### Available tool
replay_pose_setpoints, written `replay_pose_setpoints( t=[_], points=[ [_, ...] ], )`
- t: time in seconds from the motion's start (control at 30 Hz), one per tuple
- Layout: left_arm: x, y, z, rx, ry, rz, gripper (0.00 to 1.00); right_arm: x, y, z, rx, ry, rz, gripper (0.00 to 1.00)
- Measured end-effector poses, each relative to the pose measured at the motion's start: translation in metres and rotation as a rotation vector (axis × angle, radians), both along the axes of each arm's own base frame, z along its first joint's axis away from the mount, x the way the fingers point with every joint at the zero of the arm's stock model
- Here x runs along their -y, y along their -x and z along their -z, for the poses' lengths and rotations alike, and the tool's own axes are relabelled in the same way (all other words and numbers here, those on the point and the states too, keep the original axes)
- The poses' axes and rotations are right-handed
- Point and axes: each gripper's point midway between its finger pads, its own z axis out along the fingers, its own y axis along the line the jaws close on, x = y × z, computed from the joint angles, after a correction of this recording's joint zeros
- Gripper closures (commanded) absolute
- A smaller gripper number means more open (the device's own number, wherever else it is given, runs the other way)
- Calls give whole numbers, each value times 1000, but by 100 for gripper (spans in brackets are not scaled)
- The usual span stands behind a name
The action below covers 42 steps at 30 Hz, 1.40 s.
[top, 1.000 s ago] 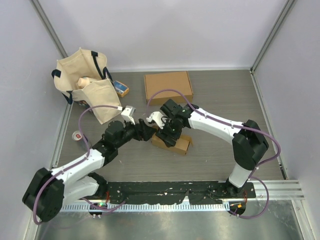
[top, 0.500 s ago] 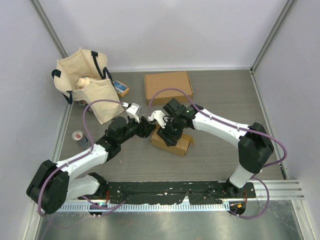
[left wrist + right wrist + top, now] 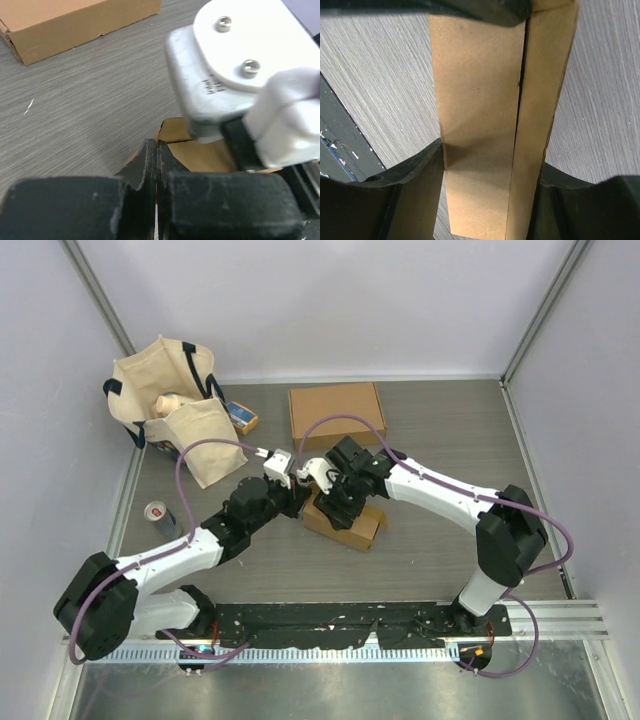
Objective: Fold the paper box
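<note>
The paper box (image 3: 350, 526) is a small brown carton lying mid-table. My right gripper (image 3: 338, 506) comes down on it from above. In the right wrist view its two black fingers (image 3: 415, 170) are on the box's (image 3: 480, 100) opposite long sides, but my right gripper (image 3: 490, 155) is not yet shut on the box. My left gripper (image 3: 303, 500) reaches in from the left. Its jaws are pressed together at the box's left end. In the left wrist view the shut left gripper (image 3: 156, 146) meets a brown flap edge of the box (image 3: 200, 156). Nothing shows between those fingers.
A larger flat brown carton (image 3: 336, 413) lies behind the box. A canvas bag (image 3: 165, 405) sits at the back left with a small blue packet (image 3: 241, 417) beside it. A can (image 3: 157, 512) stands near the left edge. The right wrist's white housing (image 3: 235, 65) hangs close above my left fingers.
My left gripper has moved right to the box's left end and closed from wide open. The right gripper has kept its place around the box.
</note>
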Motion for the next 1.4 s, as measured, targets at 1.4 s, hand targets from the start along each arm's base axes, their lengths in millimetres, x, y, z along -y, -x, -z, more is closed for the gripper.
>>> replay_pose_setpoints(
  t=[1.4],
  points=[
    [-25,23,20,27,106,-244,100,2,-16,-26,8,-118,383,14]
  ],
)
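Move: The small paper box spans both grippers. Its middle is about 9 cm to the right of the left gripper, 3 cm nearer the base and 4 cm lower; the left fingers are already shut on its left end. The right gripper already straddles the box, whose middle is about 1 cm below it. The closed carton stands some 21 cm ahead of the left gripper and 8 cm to its right, the blue packet 19 cm ahead and 14 cm to its left. Keep the left fingers shut on the box's left end and draw it about 4 cm back, left and down, after a brief dip to the right, turning counter-clockwise some 15 degrees. Meanwhile keep the right grip across the box, easing about 1 cm left and down and pausing there; then open those fingers wider and lift off about 3 cm, turning clockwise. ##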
